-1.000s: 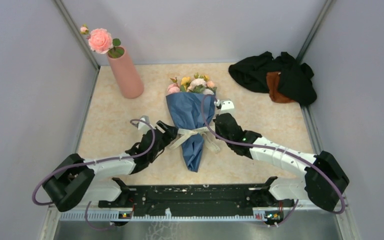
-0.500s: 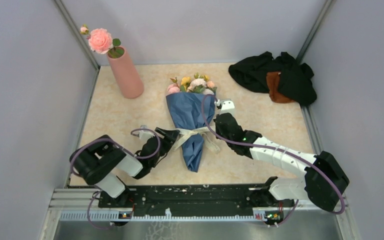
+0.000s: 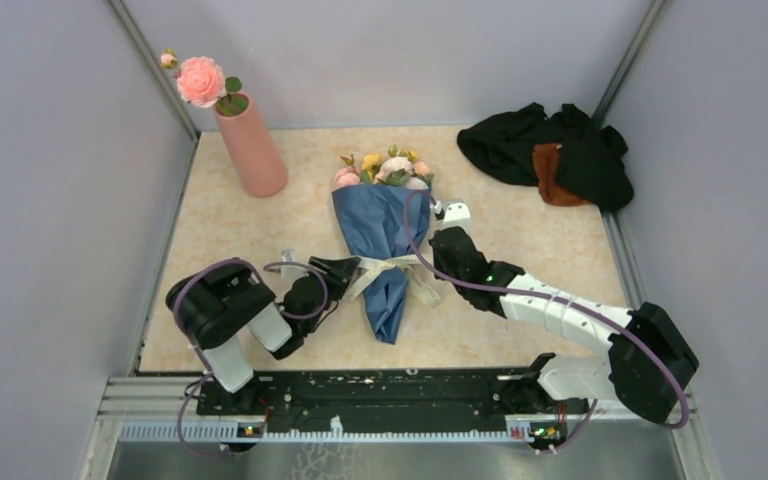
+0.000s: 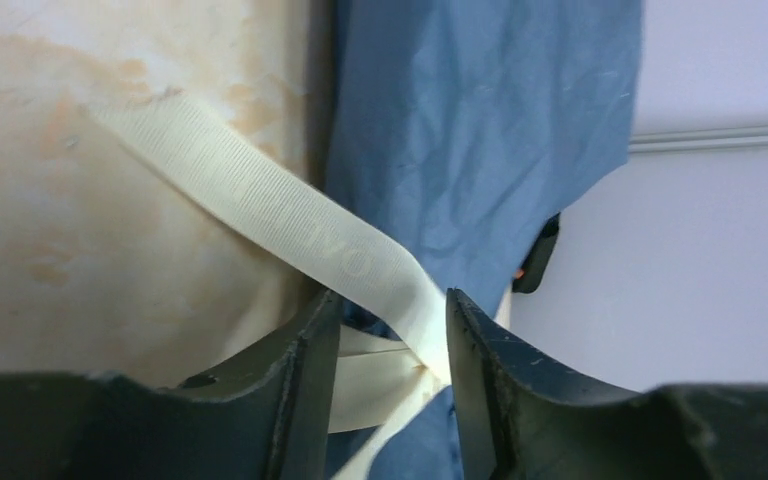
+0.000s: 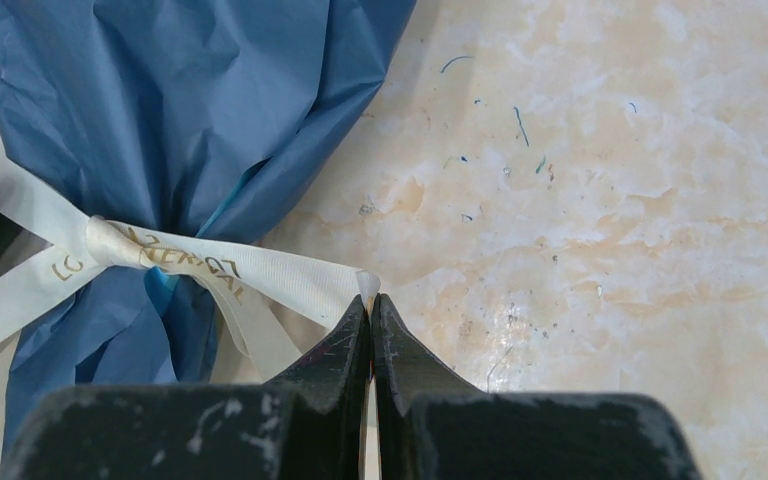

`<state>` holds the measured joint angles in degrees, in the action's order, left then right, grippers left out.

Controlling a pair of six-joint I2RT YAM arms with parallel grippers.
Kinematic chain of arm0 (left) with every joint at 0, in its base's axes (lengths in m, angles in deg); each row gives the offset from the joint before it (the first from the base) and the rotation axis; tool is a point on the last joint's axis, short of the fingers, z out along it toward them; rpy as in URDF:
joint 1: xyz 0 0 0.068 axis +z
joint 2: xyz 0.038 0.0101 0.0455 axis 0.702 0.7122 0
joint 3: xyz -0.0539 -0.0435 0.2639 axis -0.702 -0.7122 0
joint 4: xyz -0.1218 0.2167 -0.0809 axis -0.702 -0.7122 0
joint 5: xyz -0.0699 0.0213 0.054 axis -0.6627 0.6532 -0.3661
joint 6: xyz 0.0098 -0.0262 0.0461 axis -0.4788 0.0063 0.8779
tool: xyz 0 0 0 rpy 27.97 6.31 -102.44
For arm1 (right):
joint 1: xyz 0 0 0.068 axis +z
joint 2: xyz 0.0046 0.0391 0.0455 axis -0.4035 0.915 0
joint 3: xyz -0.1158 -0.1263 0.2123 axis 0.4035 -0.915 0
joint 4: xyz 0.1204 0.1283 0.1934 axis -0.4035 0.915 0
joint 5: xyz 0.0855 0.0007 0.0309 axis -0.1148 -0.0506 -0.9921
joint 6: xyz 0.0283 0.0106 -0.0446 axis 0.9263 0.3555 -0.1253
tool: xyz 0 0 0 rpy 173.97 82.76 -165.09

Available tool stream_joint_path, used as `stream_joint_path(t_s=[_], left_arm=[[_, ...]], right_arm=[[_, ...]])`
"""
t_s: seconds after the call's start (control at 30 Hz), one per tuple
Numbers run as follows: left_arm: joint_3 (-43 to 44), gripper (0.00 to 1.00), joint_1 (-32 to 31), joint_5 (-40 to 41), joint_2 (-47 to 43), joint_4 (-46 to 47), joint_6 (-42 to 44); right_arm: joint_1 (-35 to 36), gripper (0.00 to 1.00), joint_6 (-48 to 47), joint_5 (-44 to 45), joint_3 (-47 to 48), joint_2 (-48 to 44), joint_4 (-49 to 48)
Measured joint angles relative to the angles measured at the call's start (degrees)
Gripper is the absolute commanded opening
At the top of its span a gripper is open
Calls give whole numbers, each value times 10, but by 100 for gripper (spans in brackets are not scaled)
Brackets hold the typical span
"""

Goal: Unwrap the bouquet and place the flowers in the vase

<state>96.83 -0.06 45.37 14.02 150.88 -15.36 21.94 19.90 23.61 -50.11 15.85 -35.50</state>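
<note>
The bouquet (image 3: 385, 235), a blue paper cone tied with a cream ribbon (image 3: 388, 265), lies in the middle of the table. Its small flowers (image 3: 385, 167) point toward the back. My left gripper (image 3: 352, 268) is at the ribbon's left side. In the left wrist view it (image 4: 390, 300) is open, and a ribbon tail (image 4: 290, 215) runs between the fingers and touches the right one. My right gripper (image 5: 371, 298) is shut on the end of the other ribbon tail (image 5: 260, 270), right of the knot. The salmon-pink vase (image 3: 252, 148) stands at the back left.
A large pink rose (image 3: 201, 80) sticks out of the vase. A black and brown cloth heap (image 3: 550, 150) lies at the back right. Grey walls close in the table on three sides. The arms' black mounting rail (image 3: 380, 390) runs along the near edge.
The left arm's elbow has swung in toward the bouquet and its wrist has turned. Its jaws have narrowed around the ribbon tail. The right arm and the bouquet have not moved.
</note>
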Motion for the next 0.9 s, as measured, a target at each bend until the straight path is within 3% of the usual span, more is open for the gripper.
stream_joint_path(t_s=[0.4, 0.67, 0.73, 0.77, 0.9], left_arm=[[55, 33, 0, 54, -150, -132, 85], [62, 25, 0, 57, -129, -158, 101], [62, 7, 0, 55, -115, -159, 101], [62, 3, 0, 54, -110, -159, 100], [62, 5, 0, 48, -101, -161, 102]], right_arm=[[-2, 0, 0, -1, -1, 1, -2], [-3, 0, 0, -1, -12, 1, -3], [-3, 0, 0, -1, -12, 1, -3], [-3, 0, 0, -1, -12, 1, -3], [-4, 0, 0, -1, -12, 1, -3]])
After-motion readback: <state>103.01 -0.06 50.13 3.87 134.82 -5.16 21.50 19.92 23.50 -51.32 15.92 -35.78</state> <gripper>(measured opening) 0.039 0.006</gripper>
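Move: The left ribbon tail runs between my half-open left fingers, its middle about 2 cm ahead and roughly 1 cm up. From my left hand the knot is some 6 cm to the right and 1 cm back, the lower tail about 4 cm back, 3 cm down and straight behind, and the flowers 17 cm ahead and 5 cm right. From my right hand, that left tail is about 13 cm left and 4 cm down, level fore and aft. I raise my left hand about 6 cm and ease it a little forward along the left ribbon tail, then bring it back down some 4 cm. It rolls about 10 degrees, left side up, while the fingers go from half open to almost shut on the tail. My right hand keeps its pinch on the right ribbon end, sinking barely a centimetre. ##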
